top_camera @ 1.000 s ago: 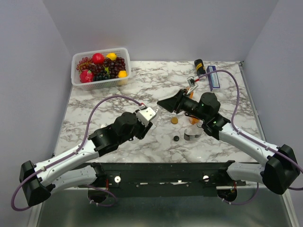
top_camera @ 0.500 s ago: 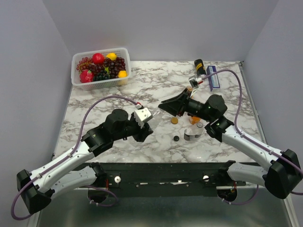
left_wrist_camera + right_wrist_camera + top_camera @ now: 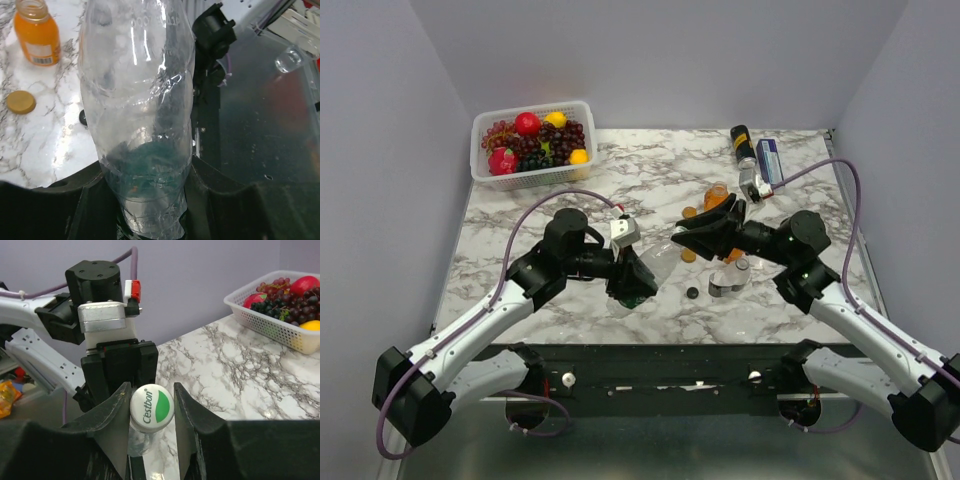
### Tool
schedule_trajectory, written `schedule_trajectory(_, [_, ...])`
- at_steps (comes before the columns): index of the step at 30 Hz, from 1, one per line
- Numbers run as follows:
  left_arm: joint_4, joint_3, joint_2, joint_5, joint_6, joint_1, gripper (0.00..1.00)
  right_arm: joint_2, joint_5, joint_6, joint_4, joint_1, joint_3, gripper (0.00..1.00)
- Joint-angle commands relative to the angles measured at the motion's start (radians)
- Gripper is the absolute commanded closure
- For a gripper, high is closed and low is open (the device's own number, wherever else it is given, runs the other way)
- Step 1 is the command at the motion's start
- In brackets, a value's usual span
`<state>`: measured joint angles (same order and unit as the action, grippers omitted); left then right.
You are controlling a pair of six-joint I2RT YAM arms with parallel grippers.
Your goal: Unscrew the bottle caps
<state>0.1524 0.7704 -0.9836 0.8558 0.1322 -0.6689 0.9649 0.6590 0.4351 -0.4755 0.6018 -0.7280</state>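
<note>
A clear bottle [image 3: 661,258] hangs tilted above the table between both arms. My left gripper [image 3: 636,283] is shut on its base; in the left wrist view the bottle [image 3: 137,100] rises out from between the left gripper [image 3: 147,169] fingers. The white bottle cap with a green mark [image 3: 152,408] sits between the fingers of my right gripper [image 3: 151,394], which is shut on it. From above, the right gripper [image 3: 683,238] is at the bottle's neck end. An uncapped orange juice bottle [image 3: 717,195] stands behind, with loose orange caps [image 3: 689,255] and a dark cap [image 3: 692,293] on the table.
A white basket [image 3: 483,171] of fruit stands at the back left. A black can [image 3: 741,139] and a blue box [image 3: 769,160] lie at the back right. Another clear bottle [image 3: 724,281] and an orange one [image 3: 732,255] sit under the right arm.
The left gripper has turned and moved up and towards the front edge. The right arm has drawn back to the right, uncovering the orange juice bottle, and its fingers have narrowed onto the cap.
</note>
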Motion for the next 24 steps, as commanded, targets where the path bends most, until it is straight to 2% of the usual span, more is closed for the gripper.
schedule_trajectory(1, [-0.071, 0.004, -0.026, 0.204, 0.053, 0.003, 0.64, -0.067, -0.008, -0.119, 0.119, 0.006, -0.028, 0.78])
schedule_trajectory(9, [-0.096, 0.001, -0.052, 0.273, 0.075, 0.003, 0.64, -0.192, -0.133, -0.243, 0.291, -0.008, -0.062, 0.78])
schedule_trajectory(14, [-0.021, 0.021, -0.061, 0.207, 0.043, 0.003, 0.64, -0.193, -0.203, -0.216, 0.313, -0.008, -0.082, 0.78])
schedule_trajectory(15, [0.010, 0.029, -0.058, 0.165, 0.008, 0.003, 0.64, -0.193, -0.228, -0.210, 0.322, -0.008, -0.083, 0.78])
schedule_trajectory(16, [0.041, 0.036, -0.047, -0.004, -0.012, 0.005, 0.65, -0.192, -0.302, -0.208, 0.337, -0.008, -0.090, 0.78])
schedule_trajectory(18, [0.087, 0.043, -0.027, -0.194, -0.017, 0.011, 0.65, -0.173, -0.398, -0.211, 0.411, -0.008, -0.119, 0.78])
schedule_trajectory(19, [0.096, 0.041, -0.008, -0.366, -0.013, 0.020, 0.65, -0.161, -0.485, -0.213, 0.434, -0.008, -0.131, 0.78])
schedule_trajectory(23, [0.111, 0.029, 0.059, -0.654, 0.004, 0.038, 0.65, -0.072, -0.640, -0.245, 0.563, -0.008, -0.204, 0.78])
schedule_trajectory(24, [0.108, 0.023, 0.074, -0.684, 0.006, 0.038, 0.64, -0.019, -0.653, -0.249, 0.599, -0.008, -0.235, 0.78])
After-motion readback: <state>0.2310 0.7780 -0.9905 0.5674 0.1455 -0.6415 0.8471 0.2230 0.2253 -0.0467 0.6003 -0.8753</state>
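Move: The white bottle cap is in the right hand's fingers, still at the mouth of the clear bottle that the left hand holds low down; from the left hand, the cap lies about 7 cm ahead, 9 cm to the right and 10 cm higher. On the table some 29 cm below the right hand, a small black cap lies about 2 cm ahead and 5 cm right, a yellow lid roughly 14 cm ahead and 5 cm right, and an opened clear bottle 6 cm ahead and 14 cm right. The white cap, pinched throughout by the right fingers, is drawn rightward off the bottle mouth, easing back and up at first, then swinging forward and ending some 5 cm farther out and 6 cm to the right, the hand turning about 25 degrees clockwise. The left hand keeps its grip on the bottle, drawing back slightly before sweeping forward, down and a little left, turning counter-clockwise as it goes. ##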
